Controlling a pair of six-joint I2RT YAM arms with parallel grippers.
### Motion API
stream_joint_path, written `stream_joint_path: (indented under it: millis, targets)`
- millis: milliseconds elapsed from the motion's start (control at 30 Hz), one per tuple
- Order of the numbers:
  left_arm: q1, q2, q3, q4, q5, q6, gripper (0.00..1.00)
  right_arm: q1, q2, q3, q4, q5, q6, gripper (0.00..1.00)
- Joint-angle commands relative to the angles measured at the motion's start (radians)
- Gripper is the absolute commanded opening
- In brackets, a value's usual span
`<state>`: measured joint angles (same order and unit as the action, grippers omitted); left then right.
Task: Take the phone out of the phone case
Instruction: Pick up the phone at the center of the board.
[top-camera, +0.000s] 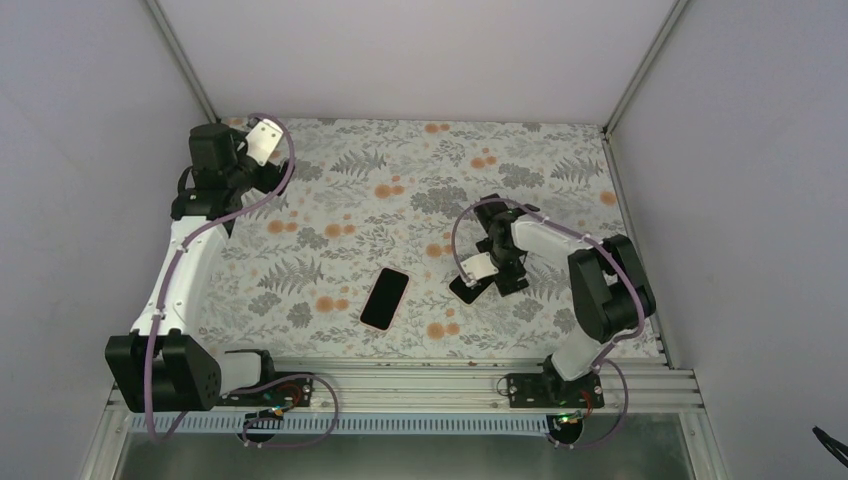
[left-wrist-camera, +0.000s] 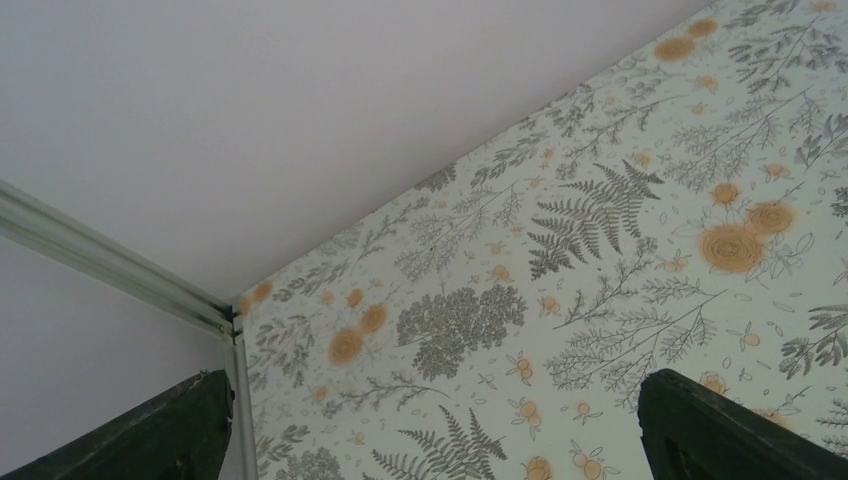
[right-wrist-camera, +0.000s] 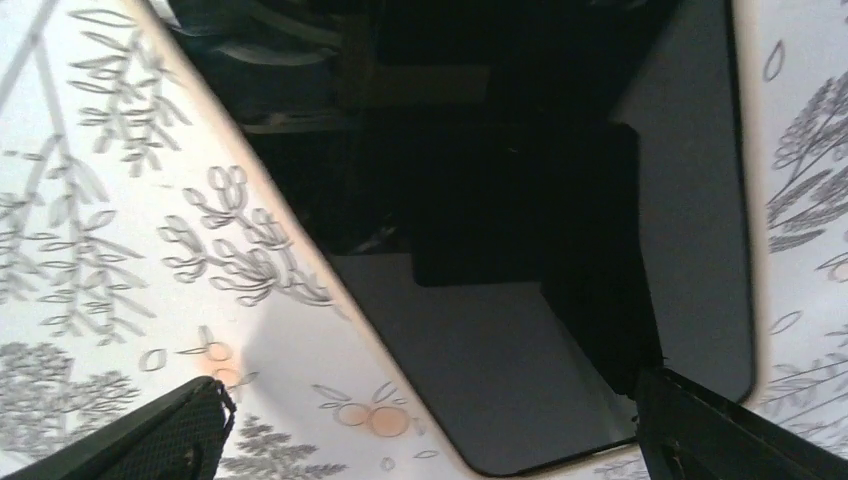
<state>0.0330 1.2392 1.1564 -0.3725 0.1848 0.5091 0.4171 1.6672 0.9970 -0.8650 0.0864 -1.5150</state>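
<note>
A flat, glossy black phone (right-wrist-camera: 560, 330) lies on the floral table and mirrors the arm above it. My right gripper (right-wrist-camera: 432, 385) hangs open just over its near end, one finger (right-wrist-camera: 170, 430) over the cloth and the other (right-wrist-camera: 720, 430) at the phone's corner. From above, only a dark corner of the phone (top-camera: 461, 291) shows under the right gripper (top-camera: 488, 283). The phone case (top-camera: 385, 298), dark with a pink rim, lies apart at the table's middle. The left gripper (top-camera: 262, 140) is open at the far left corner, holding nothing.
White walls close the table (top-camera: 330, 180) on three sides, with a metal post (left-wrist-camera: 120, 270) at the back-left corner close to the left gripper (left-wrist-camera: 432, 385). An aluminium rail (top-camera: 400, 375) with both arm bases runs along the near edge.
</note>
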Motion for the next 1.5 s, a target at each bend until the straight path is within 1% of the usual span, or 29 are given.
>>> stream_joint_path:
  millis: [0,267,467,567,633,833,967,1033,1200,1367,1467]
  targets:
    - [0.013,0.012,-0.022,0.023,-0.028,0.015,1.00,0.039,0.020,-0.013,0.094,0.074,-0.069,1.00]
    - [0.032,0.000,-0.040,0.042,-0.034,0.011,1.00,0.078,0.055,0.015,0.119,0.068,-0.076,1.00]
    - [0.042,-0.004,-0.041,0.048,-0.027,0.014,1.00,0.100,0.065,0.006,0.186,0.052,-0.095,1.00]
    - [0.046,-0.006,-0.037,0.047,-0.021,0.015,1.00,0.110,0.047,0.010,0.192,0.024,-0.096,1.00]
    - [0.046,-0.006,-0.034,0.044,-0.016,0.017,1.00,0.127,0.032,-0.004,0.202,0.040,-0.096,1.00]
    - [0.050,-0.006,-0.024,0.026,0.008,0.028,1.00,0.144,-0.031,0.002,0.202,0.015,-0.070,1.00]
    - [0.050,-0.002,-0.023,0.027,0.016,0.032,1.00,0.143,-0.048,-0.040,0.244,0.009,-0.091,1.00]
    - [0.051,0.006,-0.018,0.023,0.021,0.032,1.00,0.140,-0.027,-0.049,0.259,0.010,-0.103,1.00]
    - [0.051,0.018,-0.010,0.014,0.033,0.034,1.00,0.138,0.067,-0.005,0.233,-0.013,-0.123,1.00]
    - [0.056,0.019,-0.024,0.019,0.037,0.046,1.00,0.138,0.105,-0.019,0.288,0.018,-0.206,1.00]
    - [0.059,0.020,-0.031,0.022,0.047,0.049,1.00,0.138,0.134,0.008,0.267,0.023,-0.220,1.00]
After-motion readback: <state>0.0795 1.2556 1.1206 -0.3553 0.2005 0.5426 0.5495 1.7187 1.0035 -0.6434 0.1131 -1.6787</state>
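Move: The phone under the right gripper has its middle some 7 cm to that hand's left and 2 cm back, about 2 cm below the hand point. The second phone lies roughly 30 cm to the right hand's left and 9 cm back, also about 2 cm lower. From the left hand, high and far out, the first phone is about 47 cm to the right, 16 cm back and 29 cm down. Shift the right gripper about 6 cm left and 3 cm forward, low over the board, to bring its wide-open fingers astride the phone's forward-right end. Hop up some 1.5 cm late on and sink again; turn about 15 degrees counter-clockwise, fingertips tilting forward, the back-right fingertip coming to the phone's edge. Ease the left hand about 2 cm down and left, touching nothing. ##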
